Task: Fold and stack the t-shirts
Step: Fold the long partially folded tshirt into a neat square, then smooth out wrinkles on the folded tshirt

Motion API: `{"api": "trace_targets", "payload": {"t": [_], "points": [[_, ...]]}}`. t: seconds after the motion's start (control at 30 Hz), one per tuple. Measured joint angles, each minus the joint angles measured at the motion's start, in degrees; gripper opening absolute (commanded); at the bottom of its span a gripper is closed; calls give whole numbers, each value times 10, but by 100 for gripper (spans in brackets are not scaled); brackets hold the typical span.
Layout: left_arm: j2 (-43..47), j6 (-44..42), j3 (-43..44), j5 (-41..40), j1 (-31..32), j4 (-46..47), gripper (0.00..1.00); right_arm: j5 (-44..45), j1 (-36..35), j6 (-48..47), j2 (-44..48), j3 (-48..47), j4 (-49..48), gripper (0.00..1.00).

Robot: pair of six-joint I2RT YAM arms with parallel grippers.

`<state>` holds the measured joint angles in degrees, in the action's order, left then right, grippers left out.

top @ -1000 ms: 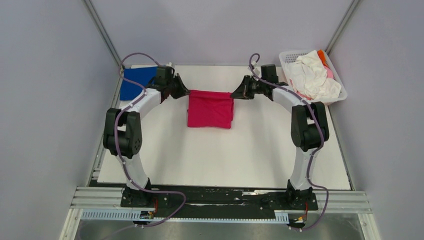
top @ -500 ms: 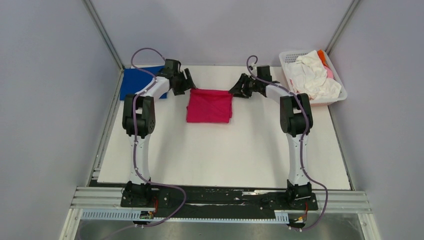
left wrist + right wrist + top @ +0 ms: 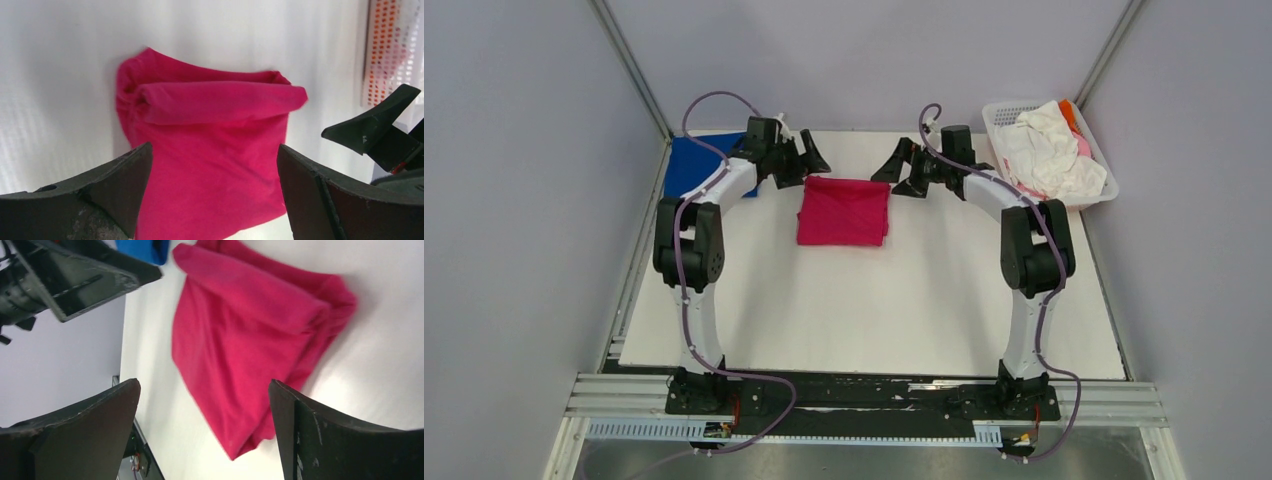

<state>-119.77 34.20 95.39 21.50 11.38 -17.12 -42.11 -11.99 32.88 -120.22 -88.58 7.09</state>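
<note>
A magenta-red t-shirt (image 3: 844, 212) lies folded into a rectangle on the white table, its far edge rolled over (image 3: 220, 95). My left gripper (image 3: 812, 168) hovers open just off its far left corner. My right gripper (image 3: 890, 178) hovers open off the far right corner. Neither holds anything. In the left wrist view the shirt (image 3: 210, 160) fills the gap between the spread jaws of the left gripper (image 3: 215, 165). The right gripper (image 3: 205, 400) frames the shirt (image 3: 250, 335) in the same way. A royal-blue t-shirt (image 3: 689, 165) lies flat at the far left.
A white lattice basket (image 3: 1001, 113) at the far right corner holds crumpled white (image 3: 1044, 150), pink and orange shirts. Grey walls close in the table on three sides. The arm bases sit on a metal rail (image 3: 864, 400) at the near edge.
Both grippers have opened and let go of the magenta-red shirt's far corners, then shifted slightly without rising. The shirt now rests flat on the table.
</note>
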Motion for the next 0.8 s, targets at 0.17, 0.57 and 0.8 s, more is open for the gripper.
{"api": "trace_targets", "payload": {"t": [0.17,0.57,0.8], "points": [[7,10,-17,33,22,26,100,-26,-35,0,33,18,-31,100],[-136,19,121,36,24,13,100,-45,-40,9,-71,-76,-31,100],[-195,20,207,18,23,-11,100,-22,-39,16,-162,-194,-32,100]]}}
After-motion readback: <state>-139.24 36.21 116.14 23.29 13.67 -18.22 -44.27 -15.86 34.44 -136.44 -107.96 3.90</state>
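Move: Both open hands hover about 7 cm above the folded pink t-shirt. The middle of its far edge is roughly 3 cm ahead and 7 cm right of the left hand, and 5 cm ahead and 9 cm left of the right hand. The t-shirt's middle lies some 9 cm nearer the base than that edge. The blue stack is around 26 cm left of the left hand and 8 cm ahead; the white basket is some 37 cm right of the right hand and 8 cm ahead. Both hands head for the t-shirt's far edge, fingers kept wide open. They first swing inward towards each other by some 4 cm, drawing back slightly, the right one rising too; then both reach 7 or 8 cm forward while sinking, the left ending clearly lower, close over the cloth. Whether fingers touch it can't be seen. ##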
